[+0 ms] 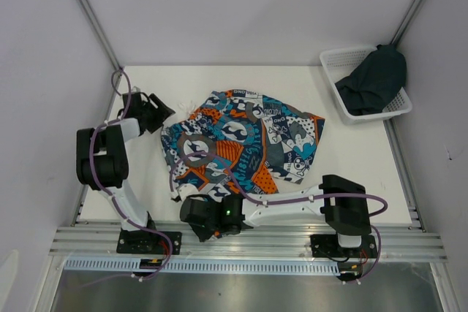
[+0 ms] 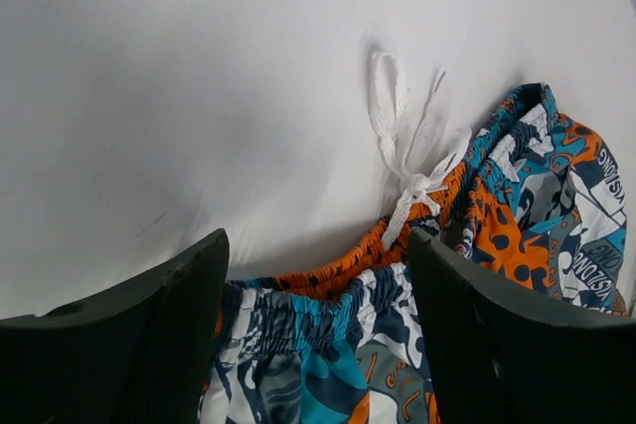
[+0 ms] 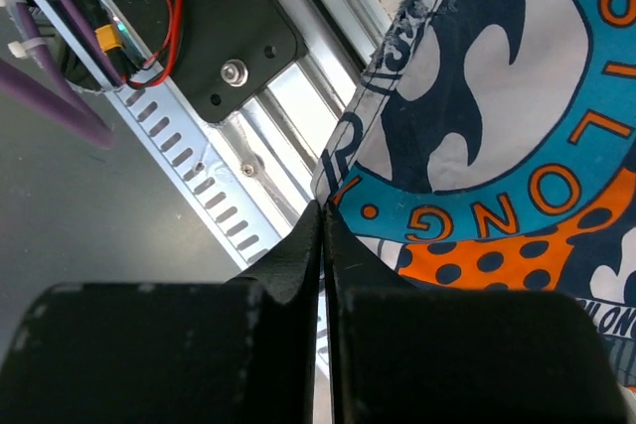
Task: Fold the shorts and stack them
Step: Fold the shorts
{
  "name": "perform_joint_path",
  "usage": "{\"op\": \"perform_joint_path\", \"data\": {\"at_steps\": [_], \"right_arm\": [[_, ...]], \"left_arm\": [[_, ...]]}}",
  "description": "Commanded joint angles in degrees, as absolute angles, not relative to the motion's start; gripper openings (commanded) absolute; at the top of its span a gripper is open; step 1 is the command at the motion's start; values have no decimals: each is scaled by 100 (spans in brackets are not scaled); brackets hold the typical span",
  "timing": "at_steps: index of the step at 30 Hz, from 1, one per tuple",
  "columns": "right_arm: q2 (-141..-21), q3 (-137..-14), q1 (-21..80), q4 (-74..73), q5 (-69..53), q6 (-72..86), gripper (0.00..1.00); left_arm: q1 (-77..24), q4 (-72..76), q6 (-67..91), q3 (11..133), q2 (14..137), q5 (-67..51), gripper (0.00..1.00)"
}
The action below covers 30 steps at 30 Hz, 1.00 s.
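Observation:
The printed shorts, in orange, teal, white and navy with lettering, lie spread on the middle of the table. My left gripper is open at their far left edge. In the left wrist view the elastic waistband lies between the fingers, with the white drawstring just beyond. My right gripper is shut at the shorts' near-left corner. In the right wrist view the hem runs into the closed fingertips. The plain dark shorts lie bunched in the basket.
A white mesh basket stands at the table's far right corner. The aluminium rail with the arm bases runs along the near edge and shows in the right wrist view. White walls enclose the table.

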<state>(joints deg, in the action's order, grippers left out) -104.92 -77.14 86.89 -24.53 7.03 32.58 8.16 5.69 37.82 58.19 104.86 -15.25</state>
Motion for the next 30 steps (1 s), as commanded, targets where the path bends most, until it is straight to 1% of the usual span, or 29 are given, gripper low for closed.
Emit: {"op": "perform_joint_path", "data": {"at_steps": [1,7,11,14,20,25,27,28,29,30], "right_arm": [[-10529,-7629,8684,-2171,659,3270,0],[-10521,-7480,8456,-2066,774,3401,0],[-10529,-7330,8279,-1916,686,3410,0],[-10538,-7348,8262,-1890,642,3349,0],[-10521,-7392,8297,-1846,589,3322,0],[-10503,-7427,8314,-1819,554,3296,0],[-10503,-7444,8323,-1828,536,3270,0],[-10486,-7462,8341,-1854,527,3243,0],[-10477,-7514,8358,-1881,527,3217,0],[-10459,-7549,8402,-1916,519,3147,0]], "left_arm": [[1019,536,3612,5680,10161,-1731,75],[1221,720,3490,4958,9563,-1723,75],[1476,1211,3559,4230,9212,-2038,75],[1494,1248,3498,4271,9342,-2144,74],[1494,1195,3472,4614,9843,-2469,67],[1477,1248,3489,4729,10107,-2716,57],[1459,1257,3480,4729,10116,-2698,48],[1459,1257,3489,4746,10134,-2707,42],[1459,1231,3463,4781,10142,-2707,29],[1442,1204,3445,4799,10160,-2707,22]]}}
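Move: The left waistband corner of the shorts lies about 5 cm back from the open left gripper, roughly 1 cm to its left and 3 cm lower. From the same gripper, the drawstring is some 5 cm ahead and 9 cm right, and the round grey patch about 10 cm back and 12 cm right. From the right gripper, shut on the near leg hem, that waistband corner is roughly 38 cm ahead, 18 cm left and 6 cm lower. Bring the open left gripper back about 7 cm and slightly left, sinking a little, then ease it 1.5 cm forward while still lowering to the shorts' left waistband corner, closing the fingers around it with only a slight roll. Keep the right gripper shut on the leg hem and let it go some 3 cm forward and 2 cm down, then back a touch. ##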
